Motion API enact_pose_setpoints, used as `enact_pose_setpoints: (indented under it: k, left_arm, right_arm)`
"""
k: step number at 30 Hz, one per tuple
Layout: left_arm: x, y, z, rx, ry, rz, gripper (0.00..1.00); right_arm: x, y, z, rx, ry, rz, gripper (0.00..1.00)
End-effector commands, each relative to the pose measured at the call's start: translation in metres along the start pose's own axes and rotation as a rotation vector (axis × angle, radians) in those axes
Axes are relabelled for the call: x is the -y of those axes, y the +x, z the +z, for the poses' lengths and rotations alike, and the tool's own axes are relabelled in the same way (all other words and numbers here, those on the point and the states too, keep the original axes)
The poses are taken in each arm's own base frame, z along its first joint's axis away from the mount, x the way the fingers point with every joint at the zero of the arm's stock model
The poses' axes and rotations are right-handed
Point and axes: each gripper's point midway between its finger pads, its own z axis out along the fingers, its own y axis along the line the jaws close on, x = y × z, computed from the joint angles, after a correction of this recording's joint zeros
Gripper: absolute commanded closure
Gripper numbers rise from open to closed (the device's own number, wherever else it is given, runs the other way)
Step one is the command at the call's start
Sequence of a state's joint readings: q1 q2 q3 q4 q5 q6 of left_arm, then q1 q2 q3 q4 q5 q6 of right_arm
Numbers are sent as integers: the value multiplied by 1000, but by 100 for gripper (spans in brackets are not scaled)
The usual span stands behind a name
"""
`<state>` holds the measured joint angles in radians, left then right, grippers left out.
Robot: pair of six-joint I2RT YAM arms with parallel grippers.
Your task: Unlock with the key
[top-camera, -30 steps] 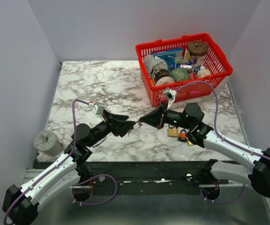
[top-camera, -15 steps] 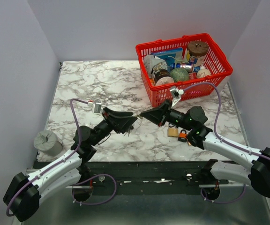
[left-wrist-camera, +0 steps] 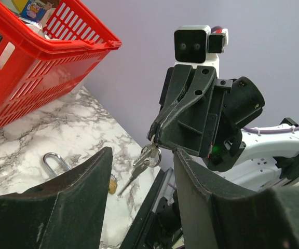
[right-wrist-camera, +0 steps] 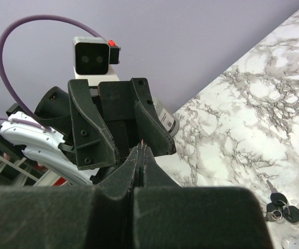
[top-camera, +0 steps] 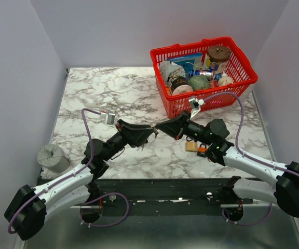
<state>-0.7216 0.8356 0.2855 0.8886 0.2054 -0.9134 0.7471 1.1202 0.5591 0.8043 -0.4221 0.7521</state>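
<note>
A bunch of silver keys [left-wrist-camera: 148,155] on a ring hangs from the tips of my right gripper [left-wrist-camera: 157,137], which is shut on it above the table. My left gripper [left-wrist-camera: 141,151] is open, with one finger on each side of the hanging keys and not touching them. From above, the left gripper [top-camera: 147,134] and the right gripper [top-camera: 159,129] meet tip to tip mid-table. A brass padlock [top-camera: 192,146] lies under the right arm; its shackle [left-wrist-camera: 53,162] shows in the left wrist view. In the right wrist view the right gripper [right-wrist-camera: 141,149] hides the keys.
A red basket [top-camera: 175,109] full of groceries stands at the back right, close behind the right gripper. A grey roll [top-camera: 52,157] sits at the table's near left edge. A second bunch with black-headed keys [right-wrist-camera: 284,210] lies on the marble beneath the left gripper.
My left gripper has lifted and moved right until its fingers flank the hanging keys, and its jaws have narrowed. The right gripper rose a little and stays shut on the keys.
</note>
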Motion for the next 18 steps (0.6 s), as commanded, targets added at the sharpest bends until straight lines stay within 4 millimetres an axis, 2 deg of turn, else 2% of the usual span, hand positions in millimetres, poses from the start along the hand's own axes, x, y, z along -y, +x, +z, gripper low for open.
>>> enact_pose_setpoints:
  k: [1,6,11,16,18]
  left_arm:
    - [15,-18,4,77,50,6,44]
    - [13,-19,4,89,43,-4,56]
    - [12,-17,5,81,40,-16,79]
    - [9,-13,6,65,34,-25,97]
    - [10,-13,6,64,33,-25,100]
  right_arm:
    - [3,-4,1,38,2,-12,99]
    - [7,1,0,29,15,-10,99]
    - [10,2,-1,28,25,-12,99]
    - [12,4,-2,21,34,-13,99]
    - [10,2,-2,21,33,-20,99]
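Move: The key hangs from the right fingertips, about 1 cm forward, 1 cm left of and 1 cm below that hand. For the left hand it is right between and just beyond the open fingers: about 1 cm forward, 1 cm right and 1 cm down. On the table some 22 cm below the left hand, the key bunch lies about 4 cm forward and 4 cm left, the gold padlock 3 cm forward and 18 cm right, and the orange padlock level and 23 cm right. Closing almost on the spot, the left fingers go from a bit over half open to practically shut, pinching the key right at the right hand's fingertips, while the left hand creeps less than 1 cm forward and up. The right hand keeps its shut grip on the key and sinks about 1 cm, the two sets of tips meeting end to end. ##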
